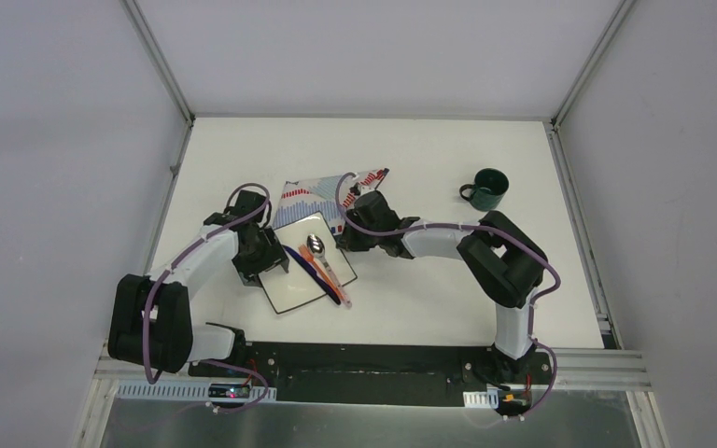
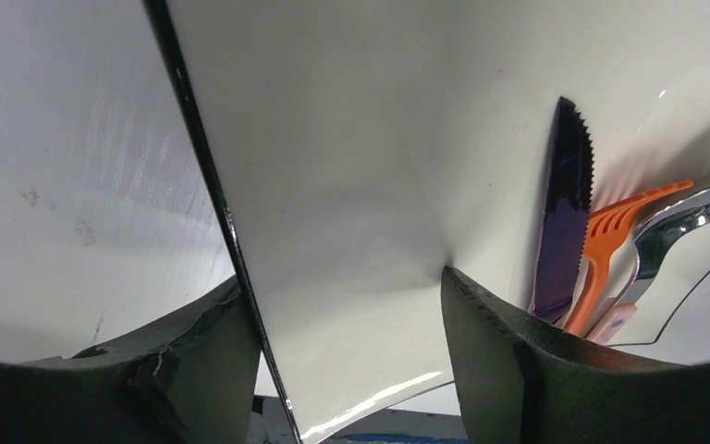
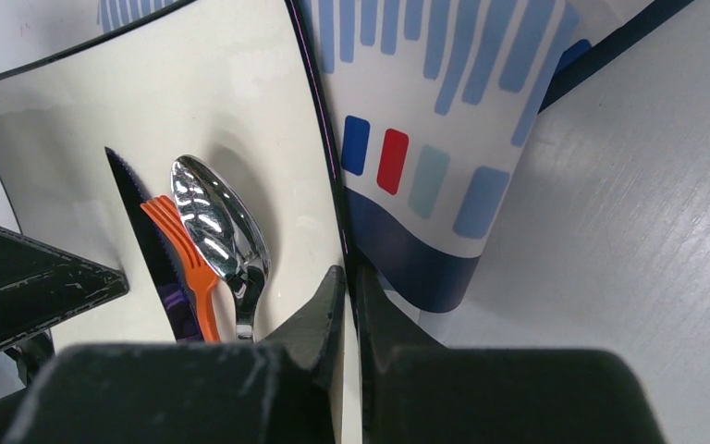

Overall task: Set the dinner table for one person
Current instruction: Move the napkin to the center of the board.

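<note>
On the white dinner table (image 1: 429,149) lies a white square plate (image 1: 299,291) with a black rim, its far side resting on a striped cloth (image 1: 306,198). It carries a metal spoon (image 1: 316,245), an orange fork (image 1: 329,271) and a purple knife (image 1: 310,265). My left gripper (image 1: 267,259) is at the plate's left edge, open, its jaws straddling the rim (image 2: 226,222). My right gripper (image 1: 351,235) is shut on the plate's right rim (image 3: 333,185). In the right wrist view the spoon (image 3: 213,217), fork (image 3: 185,250) and knife (image 3: 143,231) lie side by side.
A dark green mug (image 1: 488,189) stands at the back right of the table. The cloth (image 3: 425,139) pokes out from under the plate beside my right fingers. Grey rails (image 1: 574,187) border the table.
</note>
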Motion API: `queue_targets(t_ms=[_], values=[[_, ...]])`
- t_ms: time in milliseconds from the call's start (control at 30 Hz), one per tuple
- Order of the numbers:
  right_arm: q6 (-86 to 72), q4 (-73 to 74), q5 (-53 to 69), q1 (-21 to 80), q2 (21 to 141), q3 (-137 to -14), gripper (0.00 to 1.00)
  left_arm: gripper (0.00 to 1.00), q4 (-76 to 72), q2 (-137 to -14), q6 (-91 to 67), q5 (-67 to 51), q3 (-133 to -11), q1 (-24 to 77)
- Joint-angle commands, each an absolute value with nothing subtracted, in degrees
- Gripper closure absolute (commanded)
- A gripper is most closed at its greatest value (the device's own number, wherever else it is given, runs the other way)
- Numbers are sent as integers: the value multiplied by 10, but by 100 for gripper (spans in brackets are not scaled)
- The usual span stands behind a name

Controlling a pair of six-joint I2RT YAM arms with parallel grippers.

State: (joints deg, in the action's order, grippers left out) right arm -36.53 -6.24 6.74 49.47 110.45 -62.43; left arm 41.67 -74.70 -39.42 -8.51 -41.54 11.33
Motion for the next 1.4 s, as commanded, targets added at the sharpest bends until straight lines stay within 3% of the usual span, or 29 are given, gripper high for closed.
queue_targets(t_ms=[0, 267, 633, 1133, 1367], values=[[-404, -68, 229, 539, 1113, -613, 100, 34, 453, -742, -402, -61, -452, 146], [-408, -71, 231, 538, 1117, -613, 100, 32, 488, -738, -385, -42, -470, 147], [-407, -71, 222, 538, 1106, -601, 100, 32, 406, -781, -380, -62, -425, 150], [-403, -52, 218, 535, 1110, -601, 100, 22, 306, -890, -369, -80, -423, 182], [-402, -49, 219, 532, 1115, -603, 100, 8, 301, -916, -355, -95, -424, 203]])
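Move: The plate's middle lies about 7 cm to the left hand's right, 2 cm ahead and 3 cm below; the knife lies 10 cm right of that hand, the spoon 14 cm, both about level fore-and-aft. The right hand holds the plate's rim, its middle some 11 cm left and 5 cm back; the napkin, partly under the plate, lies 10 cm ahead and 5 cm left. Both hands draw the plate back about 2 cm, right still pinching its rim; left then sinks 3 cm, opening. ##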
